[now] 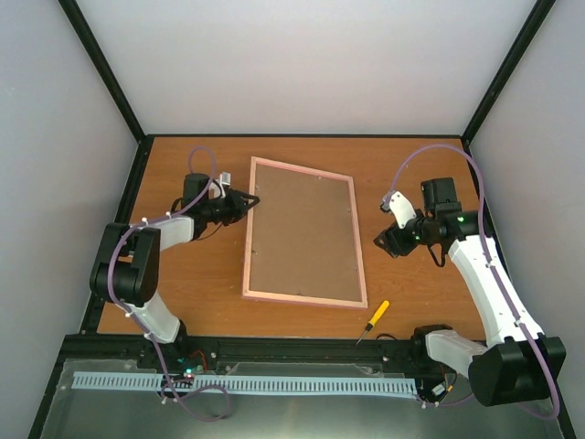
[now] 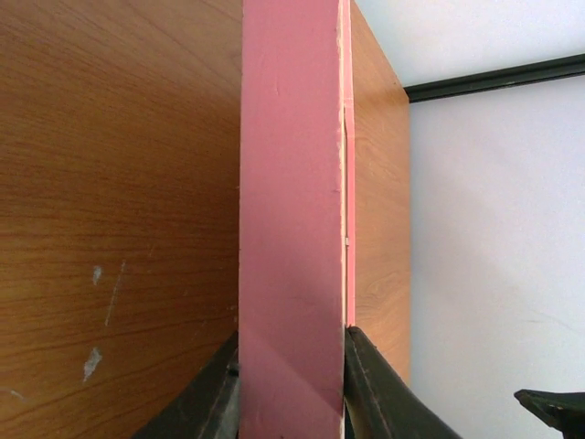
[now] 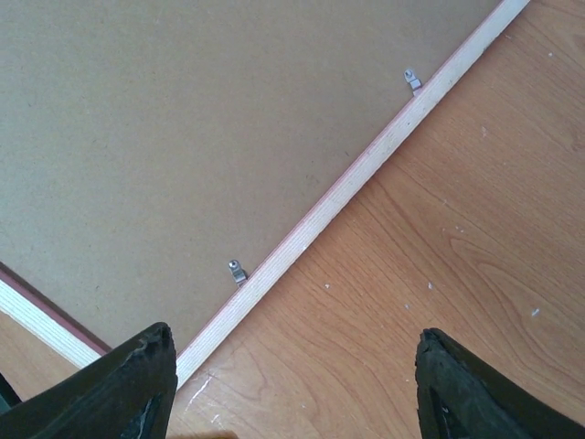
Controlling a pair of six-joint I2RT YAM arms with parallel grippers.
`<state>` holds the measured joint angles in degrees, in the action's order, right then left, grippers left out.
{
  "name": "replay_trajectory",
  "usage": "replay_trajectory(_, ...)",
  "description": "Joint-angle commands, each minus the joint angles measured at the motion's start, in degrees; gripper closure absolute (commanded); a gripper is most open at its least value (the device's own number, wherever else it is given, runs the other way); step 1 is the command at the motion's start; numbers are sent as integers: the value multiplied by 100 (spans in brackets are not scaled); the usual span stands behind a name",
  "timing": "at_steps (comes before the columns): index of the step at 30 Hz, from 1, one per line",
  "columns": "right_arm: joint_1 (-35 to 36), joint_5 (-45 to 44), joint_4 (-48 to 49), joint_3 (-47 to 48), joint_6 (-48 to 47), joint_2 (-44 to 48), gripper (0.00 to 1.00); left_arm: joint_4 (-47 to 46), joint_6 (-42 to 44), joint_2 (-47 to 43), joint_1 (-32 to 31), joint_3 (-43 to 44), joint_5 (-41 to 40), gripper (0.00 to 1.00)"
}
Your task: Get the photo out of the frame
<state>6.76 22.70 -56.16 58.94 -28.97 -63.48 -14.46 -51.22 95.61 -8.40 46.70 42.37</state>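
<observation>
The pink frame [image 1: 249, 240] is held back-up, its left side raised off the table, with its brown backing board [image 1: 302, 233] facing up. The photo is hidden under that board. My left gripper [image 1: 250, 197] is shut on the frame's left rail near the far corner. In the left wrist view the pink edge [image 2: 292, 183] fills the gap between the two black fingers [image 2: 379, 389]. My right gripper [image 1: 384, 240] hovers open just right of the frame. In its wrist view the gripper [image 3: 292, 343] is over bare wood beside the pale rail [image 3: 347, 197].
Two small metal clips [image 3: 237, 270] [image 3: 412, 80] sit along the rail on the backing board [image 3: 183, 119]. A yellow-handled screwdriver [image 1: 375, 320] lies near the front edge, right of the frame's near corner. White walls and black posts close in the table.
</observation>
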Motion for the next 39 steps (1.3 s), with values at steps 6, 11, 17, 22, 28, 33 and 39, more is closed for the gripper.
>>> replay_trajectory(6,-35,40,229,-133,-141,-74,31,175,658,638,14,503,-1212,97)
replay_trajectory(11,-35,39,410,-272,-127,-103,32,710,900,1142,14,1170,-1364,85)
replay_trajectory(17,-35,45,677,-516,-61,-120,32,763,888,1674,14,1458,-1342,81)
replay_trajectory(22,-35,11,828,-678,-47,-144,32,720,880,1876,14,1449,-1332,66)
replay_trajectory(28,-35,23,857,-710,-61,-186,32,1204,1097,1799,14,1531,-1851,47)
replay_trajectory(33,-35,39,1002,-805,23,-217,32,1882,1147,1309,-13,1513,-2670,40)
replay_trajectory(39,-50,-50,1574,-992,434,-201,32,2488,2131,21,-906,1300,-3274,40)
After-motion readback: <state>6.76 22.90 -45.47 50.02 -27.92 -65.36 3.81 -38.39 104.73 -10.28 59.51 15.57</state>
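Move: The left hand already pinches the left edge of the tilted, back-up photo frame, with the frame's middle some 15 cm right, 8 cm back and 5 cm below. Its edge is bound for a table spot about 6 cm ahead, 1 cm left and 9 cm below. From the right hand, that frame middle is about 6 cm ahead, 22 cm left and 12 cm down; the screwdriver is some 17 cm back, 7 cm left and 17 cm below. Forward first, about 7 cm and sinking slightly, then more steeply down, the left hand lowers the held edge to the tabletop. Its fingers spread to let go, and it backs off up and to the left, the wrist rolling its left side up nearly 30 degrees. The empty right hand sinks about 4.5 cm beside the frame, fingers still open. ##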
